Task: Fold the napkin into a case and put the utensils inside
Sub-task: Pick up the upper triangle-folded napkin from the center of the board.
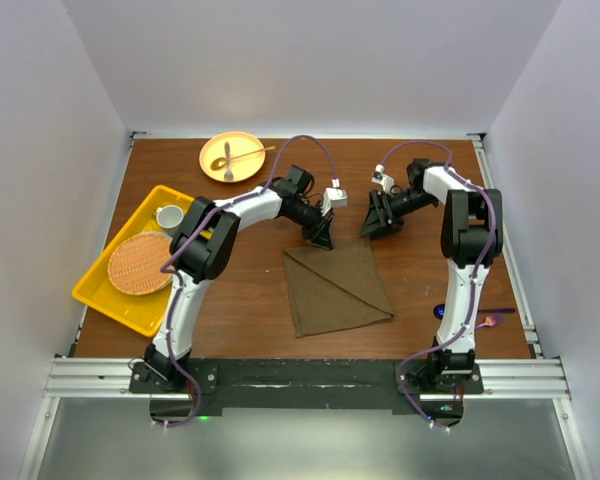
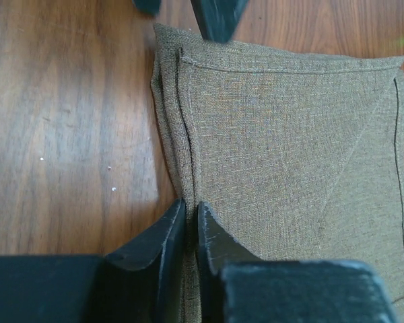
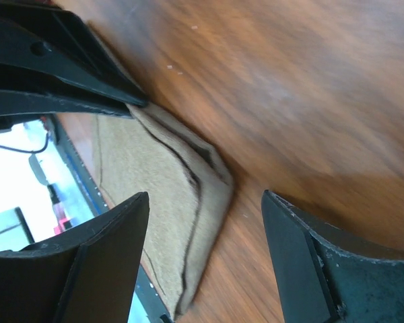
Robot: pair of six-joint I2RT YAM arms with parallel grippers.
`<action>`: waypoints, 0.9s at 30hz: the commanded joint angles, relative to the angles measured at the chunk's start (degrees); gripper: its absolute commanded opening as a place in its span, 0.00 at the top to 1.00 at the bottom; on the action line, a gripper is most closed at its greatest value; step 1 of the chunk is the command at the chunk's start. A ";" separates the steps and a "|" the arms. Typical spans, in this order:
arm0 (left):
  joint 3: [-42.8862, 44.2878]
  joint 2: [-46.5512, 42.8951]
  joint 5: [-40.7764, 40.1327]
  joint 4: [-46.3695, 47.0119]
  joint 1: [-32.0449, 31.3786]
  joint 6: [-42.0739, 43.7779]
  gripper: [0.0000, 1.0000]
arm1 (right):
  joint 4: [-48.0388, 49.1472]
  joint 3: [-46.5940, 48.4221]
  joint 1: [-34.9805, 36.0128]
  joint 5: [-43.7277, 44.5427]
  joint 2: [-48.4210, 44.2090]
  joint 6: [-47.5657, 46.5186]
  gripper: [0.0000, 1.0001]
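The olive-brown napkin (image 1: 338, 287) lies folded into a rough square on the wooden table (image 1: 385, 140), a diagonal crease across it. My left gripper (image 1: 320, 238) is at the middle of its far edge. In the left wrist view that gripper (image 2: 190, 212) is shut on the napkin's (image 2: 289, 148) layered edge. My right gripper (image 1: 377, 225) hangs open over the far right corner. In the right wrist view its jaws (image 3: 205, 196) straddle the napkin's corner (image 3: 155, 182) without touching. Pale utensils (image 1: 230, 157) lie on the yellow plate (image 1: 212, 168) at the back. A glossy blue piece (image 1: 439, 311) peeks out beside the right arm.
A yellow tray (image 1: 105, 300) at the left edge holds a round woven mat (image 1: 140, 264) and a white cup (image 1: 169, 216). A small purple item (image 1: 496, 320) lies at the right edge. The right gripper's fingers (image 2: 219, 17) show across the napkin in the left wrist view.
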 commanded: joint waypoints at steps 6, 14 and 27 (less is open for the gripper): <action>-1.06 -3.49 1.47 4.49 -0.34 2.61 0.87 | -1.05 -0.46 1.00 -2.60 4.44 -4.67 0.38; -1.50 -3.58 1.38 3.97 -0.42 3.84 0.86 | -6.33 0.60 1.18 -7.44 4.98 -10.11 0.58; -3.97 -8.59 4.19 -4.69 7.75 6.28 0.26 | -5.90 -2.12 2.06 -8.14 -3.90 -17.66 1.00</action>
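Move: The napkin's far right corner lies only about 2 cm back and 2 cm to the left of the right hand's open fingers, some 2 cm lower. The near right corner is roughly 19 cm back and 5 cm to the right of that hand. The left fingers still pinch the far edge; from them the far right corner is about 10 cm right and 2 cm ahead, the far left corner about 10 cm left and 1 cm back. Back and slightly left, while sinking, the right hand eases about 3 cm onto the napkin's far right corner, turning some 10 degrees, and shuts its fingers to pinch the cloth there. The left hand keeps its pinch on the far edge meanwhile, then opens, lets go and draws off some 3 cm to the left, rising about 2 cm. ##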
